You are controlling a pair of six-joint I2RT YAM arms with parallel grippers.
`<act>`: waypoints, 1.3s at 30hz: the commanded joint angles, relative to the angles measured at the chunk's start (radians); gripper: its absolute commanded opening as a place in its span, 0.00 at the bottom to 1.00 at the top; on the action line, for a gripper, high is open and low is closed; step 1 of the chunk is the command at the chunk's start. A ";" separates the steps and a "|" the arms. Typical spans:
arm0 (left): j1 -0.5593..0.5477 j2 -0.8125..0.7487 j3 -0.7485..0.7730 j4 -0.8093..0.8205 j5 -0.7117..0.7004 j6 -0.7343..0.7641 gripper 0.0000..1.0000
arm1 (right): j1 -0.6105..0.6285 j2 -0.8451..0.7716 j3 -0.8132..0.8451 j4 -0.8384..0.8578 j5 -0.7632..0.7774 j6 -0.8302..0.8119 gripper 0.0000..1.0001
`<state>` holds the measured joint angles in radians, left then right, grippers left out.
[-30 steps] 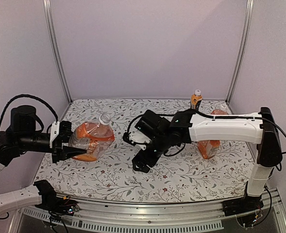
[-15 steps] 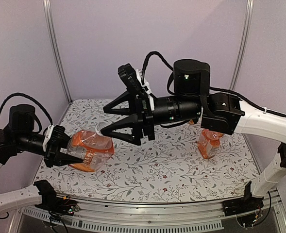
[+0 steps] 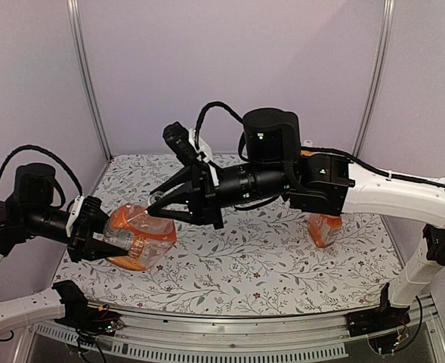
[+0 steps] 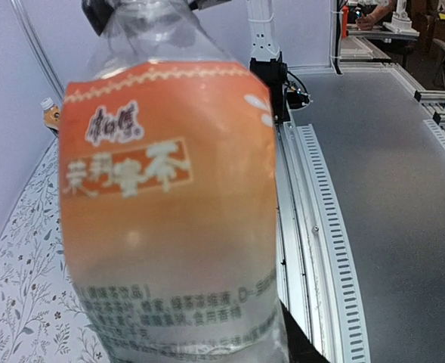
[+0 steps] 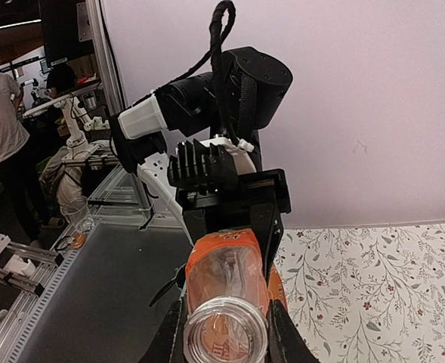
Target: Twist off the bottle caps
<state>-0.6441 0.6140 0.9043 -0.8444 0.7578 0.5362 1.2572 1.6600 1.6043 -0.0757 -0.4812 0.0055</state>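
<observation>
My left gripper [image 3: 110, 238] is shut on the body of a squat clear bottle [image 3: 139, 236] with an orange label, holding it tilted above the table's left side. That label [image 4: 165, 189] fills the left wrist view, with one dark finger [image 4: 307, 349] at the lower right. My right gripper [image 3: 156, 206] reaches in from the right. In the right wrist view it [image 5: 226, 338] is shut on the bottle's round clear top [image 5: 226, 333], a finger pressing each side. I cannot tell a cap from an open mouth there. Behind it the bottle [image 5: 228, 265] runs back to the left gripper [image 5: 237, 198].
A second squat orange bottle [image 3: 324, 228] stands at the right, half hidden under the right arm. A slim bottle's white cap [image 3: 307, 142] peeks out at the back right; the same bottle [image 4: 50, 113] shows far off in the left wrist view. The floral table cloth [image 3: 267, 265] spreads below.
The right arm rose from the table's middle, swung left to the held bottle's top, and its jaws went from wide open to shut on it. The left gripper shifted the bottle slightly sideways.
</observation>
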 commanded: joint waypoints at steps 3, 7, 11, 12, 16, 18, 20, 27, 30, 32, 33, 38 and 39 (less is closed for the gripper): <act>0.013 -0.005 0.000 0.027 -0.035 -0.012 0.46 | -0.002 0.017 0.021 -0.022 0.078 0.063 0.00; 0.046 -0.051 -0.084 0.143 -0.157 -0.121 0.99 | -0.049 -0.003 0.040 -0.138 0.280 0.099 0.00; 0.152 -0.129 -0.199 0.295 -0.338 -0.356 1.00 | -0.122 -0.004 0.079 -0.328 0.619 0.095 0.00; 0.170 -0.147 -0.227 0.326 -0.354 -0.392 1.00 | -0.138 0.006 0.100 -0.374 0.698 0.090 0.00; 0.292 -0.193 -0.320 0.422 -0.375 -0.644 1.00 | -0.243 0.106 0.203 -0.517 0.961 0.088 0.00; 0.335 -0.201 -0.364 0.465 -0.361 -0.731 1.00 | -0.293 0.172 0.239 -0.517 0.983 0.092 0.00; 0.376 -0.212 -0.407 0.505 -0.359 -0.800 0.99 | -0.336 0.246 0.280 -0.505 0.970 0.119 0.00; 0.485 -0.251 -0.461 0.542 -0.512 -0.861 0.99 | -0.442 0.419 0.343 -0.384 0.930 0.239 0.00; 0.525 -0.267 -0.464 0.512 -0.613 -0.858 0.99 | -0.466 0.478 0.350 -0.343 0.938 0.300 0.00; 0.543 -0.278 -0.469 0.507 -0.636 -0.848 0.99 | -0.474 0.510 0.353 -0.324 0.947 0.348 0.00; 0.551 -0.281 -0.469 0.506 -0.634 -0.848 0.99 | -0.475 0.524 0.356 -0.320 0.951 0.361 0.00; 0.568 -0.288 -0.479 0.523 -0.619 -0.853 0.99 | -0.477 0.571 0.359 -0.316 0.998 0.453 0.00; 0.568 -0.288 -0.481 0.524 -0.620 -0.852 0.99 | -0.477 0.573 0.358 -0.316 1.003 0.479 0.00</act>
<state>-0.0917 0.3321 0.4423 -0.3408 0.1608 -0.3080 0.7826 2.1857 1.9446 -0.4026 0.4774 0.3664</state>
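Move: The large bottle's middle sits about 4 cm right of the left hand, level in height, its body still in those fingers while the right fingers already hold its neck. The bare spot for it at the rear middle of the table lies some 41 cm ahead of the right hand, 14 cm right and 39 cm below. From that spot, the small bottle stands about 18 cm right and 6 cm farther out, the front bottle 23 cm right and 19 cm nearer. Open the left gripper fully to let go of the bottle's body and draw it away, forward then left, turning it counter-clockwise. Keep the right fingers on the neck and carry the bottle about 40 cm forward and somewhat right, swinging the wrist clockwise by nearly a quarter turn, then sink some 20 cm towards the rear spot, left of the small bottle. ##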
